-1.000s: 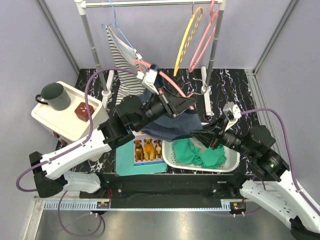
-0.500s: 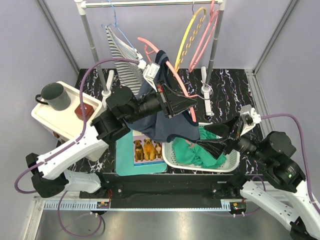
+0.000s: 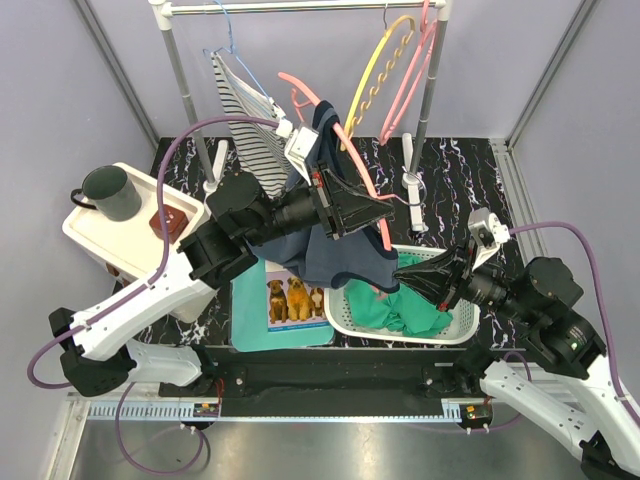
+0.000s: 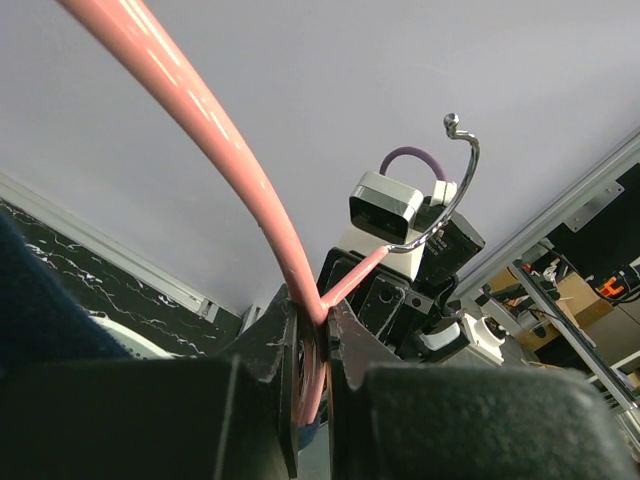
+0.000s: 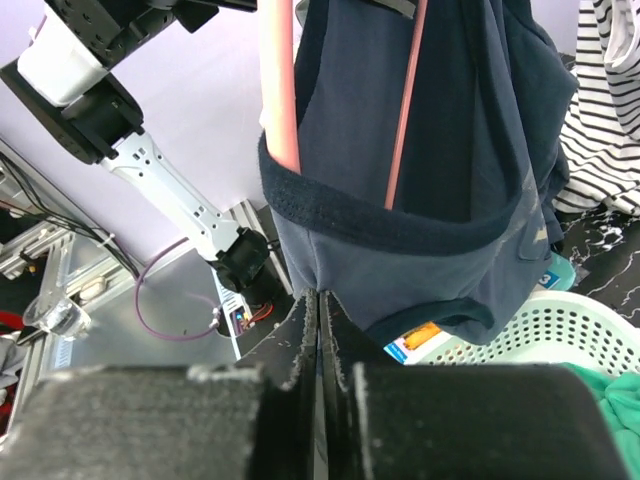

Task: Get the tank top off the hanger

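Observation:
A navy tank top [image 3: 335, 255] hangs on a pink hanger [image 3: 345, 150], held in the air in front of the rack. My left gripper [image 3: 378, 212] is shut on the hanger's neck; in the left wrist view [image 4: 318, 320] the pink hanger [image 4: 200, 110] runs down between the jaws, with its metal hook [image 4: 465, 170] beyond. My right gripper [image 3: 402, 270] is at the garment's lower right hem over the basket. In the right wrist view [image 5: 318, 295] its jaws are pressed together with the edge of the tank top [image 5: 430, 150] meeting their tips.
A white basket [image 3: 455, 325] holding green cloth [image 3: 400, 305] sits under the right gripper. A striped top [image 3: 245, 110] and yellow and pink hangers [image 3: 375, 80] hang on the rack. A white tray [image 3: 95, 235] with a mug stands left. A dog picture book [image 3: 295, 298] lies in front.
The left arm raised and tilted the hanger with the tank top. The right gripper drew back to the right and opened, then came back and closed at the hem.

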### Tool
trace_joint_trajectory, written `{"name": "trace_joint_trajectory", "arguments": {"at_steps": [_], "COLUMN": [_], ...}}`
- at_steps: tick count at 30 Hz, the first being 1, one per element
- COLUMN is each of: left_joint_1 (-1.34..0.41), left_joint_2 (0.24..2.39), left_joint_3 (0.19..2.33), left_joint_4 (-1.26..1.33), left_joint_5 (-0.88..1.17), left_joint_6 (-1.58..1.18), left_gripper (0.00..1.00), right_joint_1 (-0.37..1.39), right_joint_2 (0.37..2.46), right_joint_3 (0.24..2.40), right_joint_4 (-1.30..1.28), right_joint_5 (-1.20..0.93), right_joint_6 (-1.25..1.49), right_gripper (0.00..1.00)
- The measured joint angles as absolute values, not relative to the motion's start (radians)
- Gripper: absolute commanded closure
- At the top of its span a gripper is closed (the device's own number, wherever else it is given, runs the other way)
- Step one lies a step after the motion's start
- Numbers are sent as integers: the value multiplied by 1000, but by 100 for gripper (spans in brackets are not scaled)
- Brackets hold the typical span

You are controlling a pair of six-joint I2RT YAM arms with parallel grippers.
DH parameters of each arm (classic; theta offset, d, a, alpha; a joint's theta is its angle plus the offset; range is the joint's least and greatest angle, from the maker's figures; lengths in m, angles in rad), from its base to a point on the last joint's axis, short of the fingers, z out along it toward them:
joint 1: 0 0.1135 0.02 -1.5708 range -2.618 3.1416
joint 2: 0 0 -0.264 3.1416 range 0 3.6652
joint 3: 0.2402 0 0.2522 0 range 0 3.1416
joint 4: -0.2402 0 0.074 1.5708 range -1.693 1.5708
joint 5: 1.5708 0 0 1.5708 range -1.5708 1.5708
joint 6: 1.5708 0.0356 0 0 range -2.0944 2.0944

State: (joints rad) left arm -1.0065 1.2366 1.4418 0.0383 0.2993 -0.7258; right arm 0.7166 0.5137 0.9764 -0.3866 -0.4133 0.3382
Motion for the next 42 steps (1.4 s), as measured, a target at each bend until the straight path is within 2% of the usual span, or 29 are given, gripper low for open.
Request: {"name": "trace_joint_trajectory", "arguments": {"at_steps": [10, 17, 22, 32, 33, 34, 35, 36, 38, 42], "left_joint_1": [-1008, -1010, -1010, -1009, -1007, -1006, -1005, -1003, -998, -983], "left_joint_2": [1232, 1222, 1191, 1208, 1211, 1213, 1214, 1212, 1202, 1126], "left_joint_3": [1442, 1441, 1374, 1292, 1285, 1279, 1272, 1264, 1245, 1178], "left_joint_4": [15, 9, 111, 349, 371, 384, 397, 407, 417, 380], "left_joint_5": [228, 91, 17, 12, 23, 37, 54, 73, 113, 209], "left_joint_6": [-665, -620, -687, -937, -967, -995, -1022, -1047, -1085, -1129], "left_gripper": [100, 100, 100, 100, 100, 100, 100, 100, 100, 100], "right_joint_1": [717, 717, 717, 717, 717, 717, 717, 717, 717, 717], "right_joint_2": [482, 278, 176, 241, 249, 257, 265, 272, 283, 291], "right_joint_3": [923, 758, 638, 545, 546, 548, 551, 557, 570, 606], "right_joint_4": [-388, -425, -433, -363, -363, -364, -368, -376, -405, -504], "right_joint_5": [-416, -404, -378, -323, -301, -278, -252, -221, -161, -56], "right_joint_6": [371, 443, 516, 581, 580, 580, 581, 582, 587, 585], "right_gripper": [100, 100, 100, 100, 97, 89, 80, 64, 59, 38]}}
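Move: My right fingertips are shut at the navy tank top's edge where it covers the pink hanger's lower end. The hanger's neck, in my left fingers, is about 4 cm ahead, 4 left and 11 above them. The white basket's middle lies roughly 7 cm ahead, 2 right and 33 below them; the book is some 23 cm left, 4 ahead and 37 below. From my left hand, that edge is about 4 cm back, 4 right and 11 down. I draw my shut right hand down about 13 cm towards the basket, tugging the tank top's edge off the hanger's lower end, then open the fingers and ease forward and right, turning clockwise. My left hand keeps its pinch on the hanger's neck, swings some 4 cm forward and comes back, tilting its fingertips up by roughly 20 degrees. ##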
